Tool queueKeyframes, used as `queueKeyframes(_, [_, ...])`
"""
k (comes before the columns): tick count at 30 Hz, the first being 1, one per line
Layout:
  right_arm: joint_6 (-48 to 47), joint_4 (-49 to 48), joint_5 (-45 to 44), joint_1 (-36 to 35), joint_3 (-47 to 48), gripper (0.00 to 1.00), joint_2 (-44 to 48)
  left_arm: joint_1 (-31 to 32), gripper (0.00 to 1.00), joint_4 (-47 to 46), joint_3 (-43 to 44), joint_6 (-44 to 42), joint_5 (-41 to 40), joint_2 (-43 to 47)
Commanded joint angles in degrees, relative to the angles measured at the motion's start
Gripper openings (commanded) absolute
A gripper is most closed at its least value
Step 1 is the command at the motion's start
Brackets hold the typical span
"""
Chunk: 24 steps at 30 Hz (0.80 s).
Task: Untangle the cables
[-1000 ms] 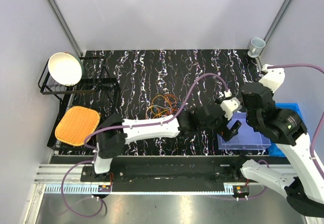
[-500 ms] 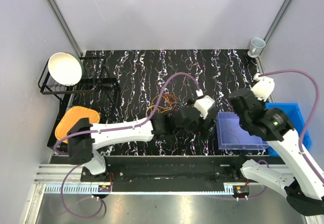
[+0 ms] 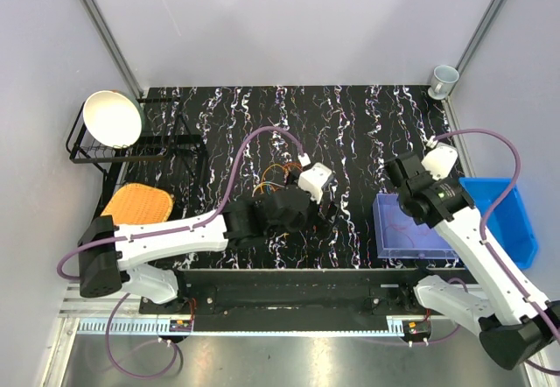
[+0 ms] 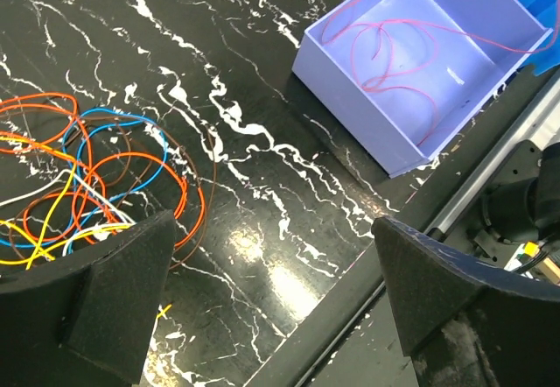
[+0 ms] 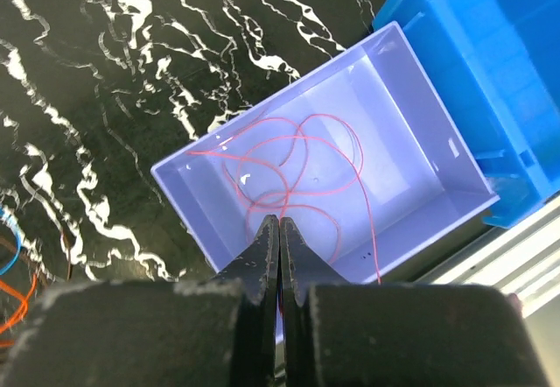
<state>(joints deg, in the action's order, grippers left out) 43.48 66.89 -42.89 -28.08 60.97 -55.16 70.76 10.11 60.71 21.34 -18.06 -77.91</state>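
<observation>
The cables (image 3: pixel 282 175) are a loose bunch of thin wires on the black marbled table; the left wrist view shows orange, blue, yellow and white loops (image 4: pixel 96 172). A single red wire (image 5: pixel 289 155) lies coiled inside the lavender box (image 5: pixel 188 199), also seen in the left wrist view (image 4: pixel 394 50). My left gripper (image 3: pixel 328 207) is open and empty just right of the bunch, low over bare table (image 4: pixel 280 299). My right gripper (image 5: pixel 278 222) is shut, its tips above the box and the red wire; the wire shows between the jaws. It is over the box's left part (image 3: pixel 409 201).
A blue bin (image 3: pixel 512 221) stands right of the lavender box (image 3: pixel 418 245). A black dish rack with a white bowl (image 3: pixel 112 117) and an orange mat (image 3: pixel 133 207) are at the left. A cup (image 3: pixel 444 78) stands at the back right corner.
My left gripper has swung left from the lavender box to beside the cable bunch. My right arm has shifted left and now hangs over the box.
</observation>
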Motion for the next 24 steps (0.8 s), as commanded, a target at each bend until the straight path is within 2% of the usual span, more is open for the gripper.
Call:
queueKeyframes(1, [-4.72,-9.22,6.67,7.39,-2.26,0.00,-1.79,-0.62,0.99,-2.38,-1.29,0.72,-1.89,3.11])
queueKeyframes(8, [-8.15,-14.86,15.19,17.24,-4.10,0.00,-8.65,-1.06,0.99,-1.94,-2.70,0.72,-2.32,4.43])
queueKeyframes(11, [-8.07,-16.09,16.26,20.07,-4.89,0.00,-11.72,-1.42,0.99,-1.76,-3.57,0.54,-2.76,5.31])
queueKeyframes(18, [-8.15,-18.73,17.32,22.01,-5.95,0.02,-15.07,-3.08,0.99,-1.76,-4.81,0.37,-2.59,7.07])
queueKeyframes(19, [-8.15,-18.90,17.23,22.10,-6.04,0.04,-15.24,-3.17,0.99,-1.85,-4.98,0.45,-2.42,6.98])
queueKeyframes(20, [-8.33,-18.90,17.40,22.45,-5.95,0.15,-15.42,-3.43,0.99,-1.93,-5.07,0.45,-2.24,6.98])
queueKeyframes(23, [-8.76,-19.17,17.49,23.15,-5.86,0.29,-15.68,-3.88,0.99,-1.93,-5.07,0.45,-1.80,6.81])
queueKeyframes(24, [-8.94,-19.08,17.41,23.33,-5.78,0.48,-15.34,-3.96,0.99,-1.85,-5.07,0.28,-1.71,6.81])
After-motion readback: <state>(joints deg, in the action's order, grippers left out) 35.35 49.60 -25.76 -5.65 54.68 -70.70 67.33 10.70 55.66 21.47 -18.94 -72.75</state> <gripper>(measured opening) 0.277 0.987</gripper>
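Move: The lavender box, with the red cable mostly coiled inside and still hanging from the right fingers, has its middle about 3 cm right of that hand, level fore-and-aft, 17 cm below. The blue bin is some 22 cm right and 1 cm back; the cable tangle 33 cm left, 6 cm ahead. From the empty left hand the tangle lies roughly 9 cm ahead, 10 cm left and 20 cm down, the box about 25 cm right and 1 cm ahead. The red cable's held part is lowered towards the lavender box: the right hand sinks about 9 cm while going forward and somewhat to its right, tipping the fingers steeper, then slows almost to a stop and begins to open its shut fingers, to roughly a quarter. The left hand, jaws still wide, eases some 3.5 cm left and slightly forward, towards the cable tangle, without touching it. ##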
